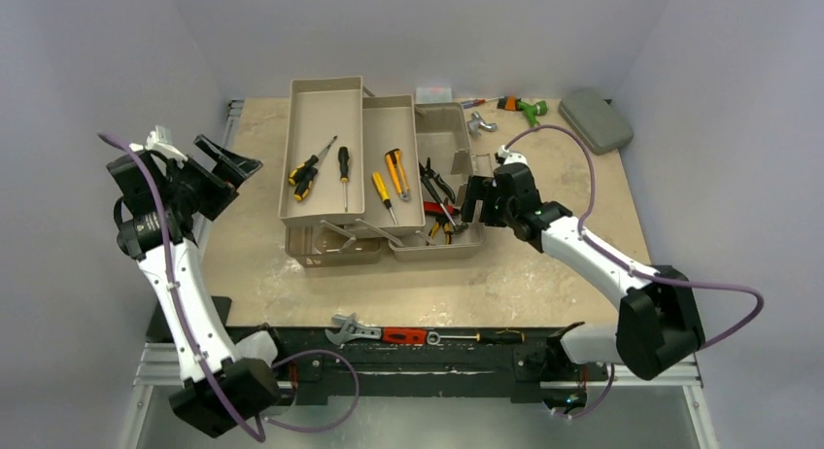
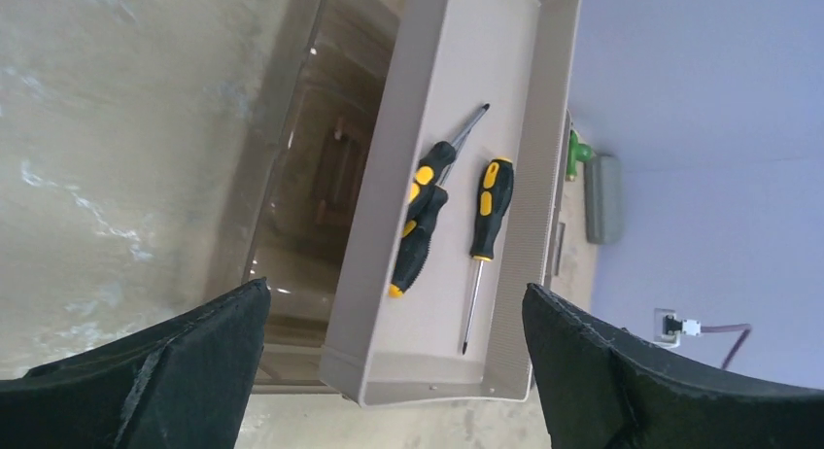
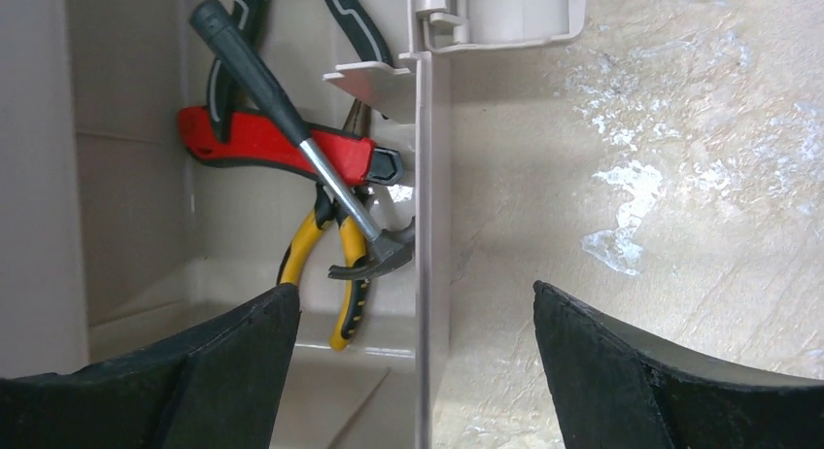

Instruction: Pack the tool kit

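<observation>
The tan toolbox (image 1: pixel 457 133) stands open at mid-table with its trays folded out. The left tray (image 2: pixel 530 177) holds black-and-yellow screwdrivers (image 2: pixel 420 221); the middle tray (image 1: pixel 394 119) holds a yellow-handled one and a yellow utility knife. In the box bottom lie a black-handled hammer (image 3: pixel 260 85), a red-handled tool (image 3: pixel 262 140) and yellow pliers (image 3: pixel 342 274). My right gripper (image 3: pixel 413 371) is open, its fingers standing either side of the box's right wall (image 3: pixel 425 225), holding nothing. My left gripper (image 2: pixel 394 371) is open and empty, raised left of the trays.
A wrench (image 1: pixel 352 329), a red-handled tool (image 1: pixel 403 335) and a dark screwdriver (image 1: pixel 491 336) lie along the near edge. A grey case (image 1: pixel 595 119), a green tool (image 1: pixel 520 106) and a small clear box (image 1: pixel 434 89) sit at the back.
</observation>
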Controlling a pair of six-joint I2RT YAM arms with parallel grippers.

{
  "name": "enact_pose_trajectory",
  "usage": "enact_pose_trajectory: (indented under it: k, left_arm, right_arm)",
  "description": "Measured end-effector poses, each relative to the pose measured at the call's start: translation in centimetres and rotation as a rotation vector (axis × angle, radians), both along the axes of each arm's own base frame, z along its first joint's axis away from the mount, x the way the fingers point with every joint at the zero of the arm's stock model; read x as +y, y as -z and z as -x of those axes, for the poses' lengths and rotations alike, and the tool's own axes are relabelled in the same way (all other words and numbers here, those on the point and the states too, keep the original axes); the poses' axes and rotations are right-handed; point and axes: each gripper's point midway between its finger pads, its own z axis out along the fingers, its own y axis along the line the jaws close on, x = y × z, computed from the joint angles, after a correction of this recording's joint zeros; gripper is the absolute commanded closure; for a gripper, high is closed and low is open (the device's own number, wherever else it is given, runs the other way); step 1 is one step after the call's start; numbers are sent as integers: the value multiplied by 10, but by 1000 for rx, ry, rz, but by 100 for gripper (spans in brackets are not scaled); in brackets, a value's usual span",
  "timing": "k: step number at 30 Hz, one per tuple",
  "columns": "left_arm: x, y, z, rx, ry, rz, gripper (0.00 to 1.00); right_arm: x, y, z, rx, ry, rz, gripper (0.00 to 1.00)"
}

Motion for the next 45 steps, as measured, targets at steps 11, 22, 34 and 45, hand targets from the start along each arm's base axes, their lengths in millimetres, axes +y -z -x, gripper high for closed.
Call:
enact_pose_trajectory:
  k: [11, 22, 34, 45]
  left_arm:
    - [19, 98, -33, 205, -47, 403, 2]
    - [25, 168, -37, 345, -97, 462, 24]
    - [-33, 193, -41, 391, 129, 328, 54]
    - [-26, 212, -40, 440, 74, -16, 100]
  right_arm:
    - [-5, -32, 11, -105, -7, -50, 13]
    - [-9, -37, 19, -134, -7, -64, 13]
    - [-6, -40, 22, -139, -40, -72, 13]
    - [-2, -36, 25, -124, -64, -78, 15]
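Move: The left rim of the see-through lid, near its front corner, is some 21 cm below the left hand, about 4 cm ahead and 3 cm to the right. The upper tray's middle is about 16 cm ahead and 11 cm right of that hand. In the tray, the screwdriver pair is roughly 12 cm ahead and 7 cm right, the lone screwdriver 13 cm ahead and 14 cm right. From the right hand, the rim is about 40 cm to the left and 2 cm back. The left hand ends with its fingertips closed round the lid's left rim, pinching it from both sides. It gets there by sinking about 21 cm beside the upper tray, easing slightly forward, then a little right, while the wrist tips some 25 degrees further down and its wide-open fingers shut. The right hand, still open, lifts about 4 cm and backs off slightly from the base box. ##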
